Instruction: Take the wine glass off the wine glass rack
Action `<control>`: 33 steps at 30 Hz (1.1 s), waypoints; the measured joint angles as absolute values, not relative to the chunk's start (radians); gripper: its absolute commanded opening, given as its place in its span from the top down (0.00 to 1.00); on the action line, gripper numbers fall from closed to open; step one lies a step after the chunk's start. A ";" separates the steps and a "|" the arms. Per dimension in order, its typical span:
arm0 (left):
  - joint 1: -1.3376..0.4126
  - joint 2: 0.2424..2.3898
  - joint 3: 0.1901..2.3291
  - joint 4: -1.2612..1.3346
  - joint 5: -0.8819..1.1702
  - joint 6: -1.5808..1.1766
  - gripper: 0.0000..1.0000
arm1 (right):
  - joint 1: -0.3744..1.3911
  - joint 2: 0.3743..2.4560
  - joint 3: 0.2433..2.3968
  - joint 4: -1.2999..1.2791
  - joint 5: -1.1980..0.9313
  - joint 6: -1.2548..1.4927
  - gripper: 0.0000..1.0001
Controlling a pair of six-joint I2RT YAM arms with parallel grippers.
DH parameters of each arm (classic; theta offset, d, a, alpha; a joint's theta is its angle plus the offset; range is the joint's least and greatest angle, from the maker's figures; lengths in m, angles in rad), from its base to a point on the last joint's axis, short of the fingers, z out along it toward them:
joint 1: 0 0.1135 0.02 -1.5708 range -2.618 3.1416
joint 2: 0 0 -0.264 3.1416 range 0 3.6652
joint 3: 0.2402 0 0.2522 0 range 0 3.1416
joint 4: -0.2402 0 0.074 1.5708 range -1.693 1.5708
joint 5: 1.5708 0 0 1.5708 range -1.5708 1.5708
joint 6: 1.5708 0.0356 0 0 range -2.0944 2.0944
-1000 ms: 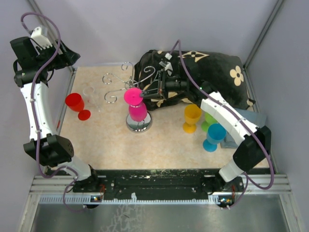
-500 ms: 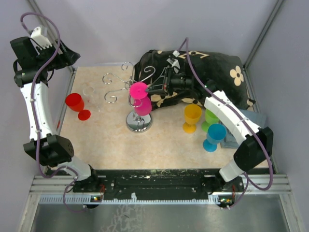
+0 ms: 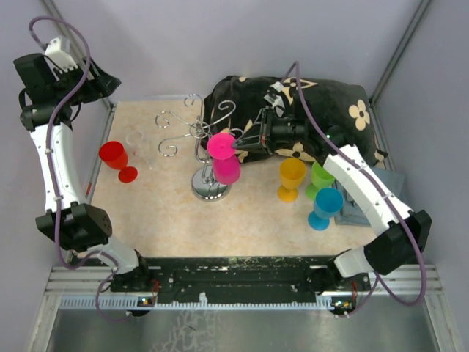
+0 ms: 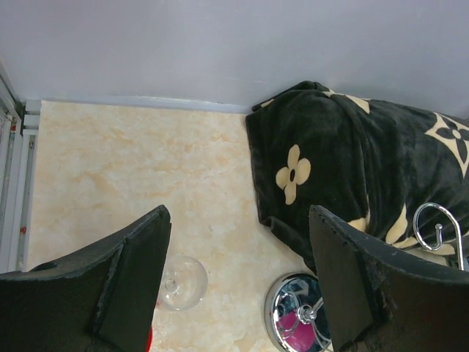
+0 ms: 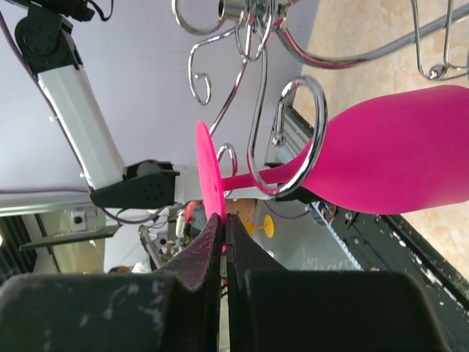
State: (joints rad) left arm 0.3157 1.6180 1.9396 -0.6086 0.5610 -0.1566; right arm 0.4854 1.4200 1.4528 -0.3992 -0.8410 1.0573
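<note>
The pink wine glass (image 3: 223, 152) hangs upside down on the silver wine glass rack (image 3: 210, 187), which has a round chrome base and curled hook arms. In the right wrist view its stem passes through a hook loop (image 5: 297, 139), with the pink bowl (image 5: 396, 161) to the right. My right gripper (image 3: 242, 144) is shut on the edge of the glass's flat foot (image 5: 209, 183); its jaws meet there (image 5: 223, 220). My left gripper (image 3: 101, 85) is open and empty, high at the far left. From above it (image 4: 239, 213) sees the rack base (image 4: 297, 312).
A red glass (image 3: 116, 158) and a clear glass (image 3: 139, 143) stand left of the rack. Yellow (image 3: 291, 176), green (image 3: 319, 176) and blue (image 3: 325, 205) glasses stand to the right. A black flowered blanket (image 3: 315, 110) lies at the back right.
My right gripper has moved to the right and a little nearer, carrying the pink glass's foot with it. The glass has shifted right along the rack. The left arm has barely moved.
</note>
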 measured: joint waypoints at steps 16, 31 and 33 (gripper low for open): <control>0.316 1.640 1.991 -0.612 0.555 -0.147 0.18 | 0.363 1.317 1.664 -0.663 -0.891 1.009 1.00; 0.316 1.662 2.066 -0.567 0.627 -0.205 0.18 | 0.263 1.359 1.834 -0.062 -0.994 1.446 1.00; 0.316 1.662 2.049 -0.480 0.707 -0.299 0.18 | 0.263 1.402 1.805 0.151 -0.982 1.555 1.00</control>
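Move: The right hand grips the pink glass's foot by its rim, the glass's middle 3 cm to its left and 8 cm below, with one curled hook beside the stem, about 2 cm left, 1 cm ahead and 3 cm down. The rack's hub stands roughly 10 cm left and 3 cm ahead, nearly level; the yellow cup is some 15 cm right, 1 cm ahead and 30 cm below. From the left hand the pink glass lies about 20 cm back, 28 cm right and 12 cm below. Keeping its shut grip on the foot rim of the pink glass, the right hand first eases a little back and to its right beside the hooks, then climbs ever faster straight up and away from the rack, about 23 cm in all with some 7 cm to the right. Late in the climb its left-pointing fingers tip upward and the wrist rolls, a turn of some 30 degrees that swings the bowl to the left and forward, while the empty, open left hand rises about 5 cm. ##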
